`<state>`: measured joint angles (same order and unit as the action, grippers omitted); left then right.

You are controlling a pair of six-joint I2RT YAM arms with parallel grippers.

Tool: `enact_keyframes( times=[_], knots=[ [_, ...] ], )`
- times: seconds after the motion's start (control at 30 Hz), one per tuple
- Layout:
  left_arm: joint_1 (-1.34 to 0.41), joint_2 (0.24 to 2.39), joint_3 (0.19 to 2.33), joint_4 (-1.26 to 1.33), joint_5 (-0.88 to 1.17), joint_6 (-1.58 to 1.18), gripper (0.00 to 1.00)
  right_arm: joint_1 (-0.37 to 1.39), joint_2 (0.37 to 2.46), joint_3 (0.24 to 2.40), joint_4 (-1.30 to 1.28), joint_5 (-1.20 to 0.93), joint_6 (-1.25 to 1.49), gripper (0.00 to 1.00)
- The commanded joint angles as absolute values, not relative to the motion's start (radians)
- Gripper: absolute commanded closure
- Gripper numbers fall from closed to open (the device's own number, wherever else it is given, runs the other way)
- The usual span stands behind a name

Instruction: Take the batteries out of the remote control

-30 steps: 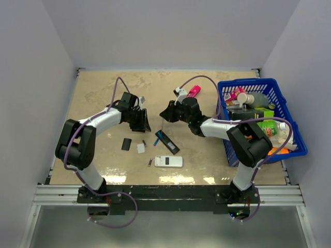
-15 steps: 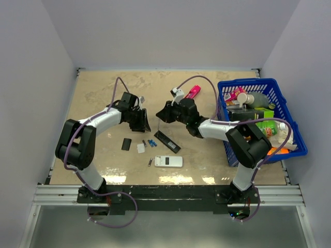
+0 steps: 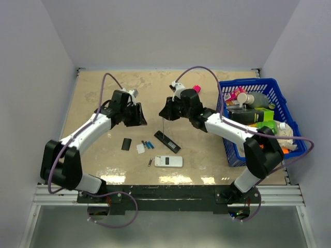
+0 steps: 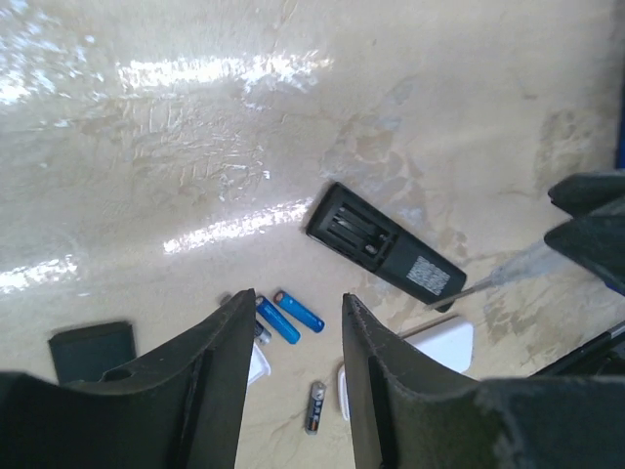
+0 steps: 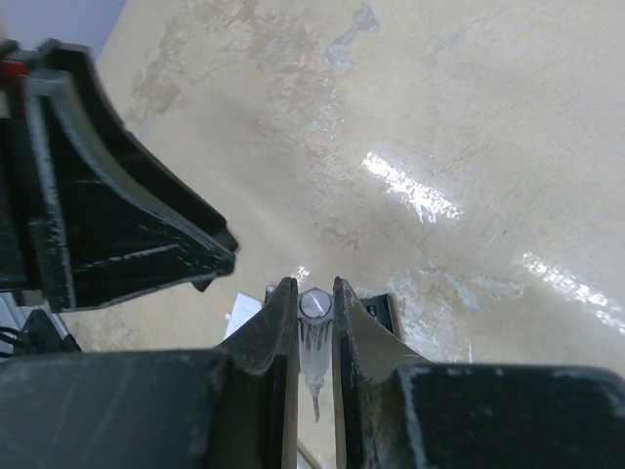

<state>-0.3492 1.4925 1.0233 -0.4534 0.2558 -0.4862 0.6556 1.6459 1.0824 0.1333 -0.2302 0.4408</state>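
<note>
The black remote control (image 3: 167,141) lies face down mid-table with its battery bay open and empty (image 4: 354,227). Two blue batteries (image 3: 149,145) lie side by side just left of it, seen again as blue batteries (image 4: 290,315) in the left wrist view. A greyish battery (image 4: 314,406) lies nearer, beside a white remote (image 3: 168,161). My left gripper (image 4: 298,301) hovers open above the blue batteries, holding nothing. My right gripper (image 5: 314,288) is shut on a clear-handled screwdriver (image 5: 314,337) whose thin shaft (image 3: 163,126) points down at the black remote's far end.
A black cover (image 3: 126,144) and a white cover (image 3: 140,148) lie left of the batteries. A blue basket (image 3: 248,81) full of bottles and packs stands at the right. A pink item (image 3: 195,88) lies behind the right arm.
The two blue batteries came out of the black remote and now lie on the table to its left. My left gripper rose and drew back; the right gripper lifted a little with the screwdriver.
</note>
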Motion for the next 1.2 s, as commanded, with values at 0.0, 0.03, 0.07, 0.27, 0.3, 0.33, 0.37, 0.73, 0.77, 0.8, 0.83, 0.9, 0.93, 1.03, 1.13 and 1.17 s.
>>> enact_keyframes(
  times=[0.0, 0.03, 0.07, 0.27, 0.3, 0.33, 0.37, 0.73, 0.77, 0.8, 0.83, 0.9, 0.93, 1.03, 1.13, 1.17],
  knots=[
    [-0.350, 1.320, 0.974, -0.427, 0.198, -0.471, 0.51, 0.658, 1.579, 1.204, -0.272, -0.105, 0.287, 1.00],
    [-0.350, 1.299, 0.963, -0.420, 0.215, -0.471, 0.48, 0.657, 1.580, 1.222, -0.326, -0.057, 0.253, 1.00],
    [-0.350, 1.278, 0.941, -0.416, 0.227, -0.463, 0.41, 0.657, 1.585, 1.261, -0.377, -0.020, 0.239, 1.00],
    [-0.351, 1.160, 0.893, -0.433, 0.268, -0.411, 0.00, 0.658, 1.678, 1.396, -0.641, 0.191, 0.196, 0.98],
    [-0.351, 1.122, 0.884, -0.427, 0.273, -0.407, 0.00, 0.657, 1.698, 1.404, -0.650, 0.208, 0.195, 0.96],
    [-0.351, 1.100, 0.874, -0.423, 0.275, -0.402, 0.00, 0.657, 1.741, 1.411, -0.655, 0.231, 0.192, 0.96],
    [-0.351, 1.080, 0.855, -0.413, 0.272, -0.397, 0.00, 0.657, 1.770, 1.436, -0.660, 0.239, 0.190, 0.96],
    [-0.353, 0.951, 0.824, -0.383, 0.294, -0.384, 0.00, 0.655, 2.023, 1.522, -0.638, 0.256, 0.222, 0.78],
    [-0.354, 0.951, 0.824, -0.387, 0.288, -0.383, 0.00, 0.655, 2.025, 1.519, -0.635, 0.261, 0.227, 0.77],
    [-0.354, 0.953, 0.824, -0.385, 0.285, -0.388, 0.00, 0.653, 2.028, 1.516, -0.632, 0.262, 0.227, 0.76],
    [-0.354, 0.954, 0.824, -0.387, 0.282, -0.390, 0.00, 0.653, 2.031, 1.516, -0.626, 0.264, 0.227, 0.72],
    [-0.354, 0.954, 0.822, -0.387, 0.281, -0.393, 0.00, 0.653, 2.026, 1.519, -0.624, 0.262, 0.226, 0.68],
    [-0.354, 0.954, 0.824, -0.388, 0.279, -0.394, 0.00, 0.653, 2.022, 1.519, -0.620, 0.261, 0.222, 0.64],
    [-0.356, 0.950, 0.822, -0.384, 0.276, -0.399, 0.00, 0.652, 1.997, 1.532, -0.627, 0.250, 0.212, 0.58],
    [-0.356, 0.943, 0.824, -0.379, 0.272, -0.402, 0.00, 0.653, 1.942, 1.537, -0.640, 0.233, 0.206, 0.54],
    [-0.356, 0.943, 0.825, -0.374, 0.268, -0.402, 0.00, 0.652, 1.921, 1.531, -0.637, 0.224, 0.204, 0.52]
  ],
)
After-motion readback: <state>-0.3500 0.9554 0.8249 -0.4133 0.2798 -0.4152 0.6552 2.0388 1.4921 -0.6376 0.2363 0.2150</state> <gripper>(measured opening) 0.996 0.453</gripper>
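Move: The right hand, holding the screwdriver with its tip hanging down, has the bare table spot where it will go about 10 cm to its right, 2 cm ahead and 15 cm below. At table height too, the black remote lies some 6 cm back and 2 cm right, the blue batteries 8 cm back and 8 cm left, the white remote 16 cm back and 3 cm right. From the empty left hand, that spot is about 20 cm right, 2 cm ahead and 10 cm down, the blue batteries 6 cm back and 3 cm right. The right hand carries the screwdriver away from over the black remote, first to the right by about 10 cm and then mostly down some 14 cm, its fingers swinging from slanting left to pointing down at the table, where they open and let go of the handle. Meanwhile the empty left hand climbs and backs away from the blue batteries, tilting its fingers farther outward and opening wide. ##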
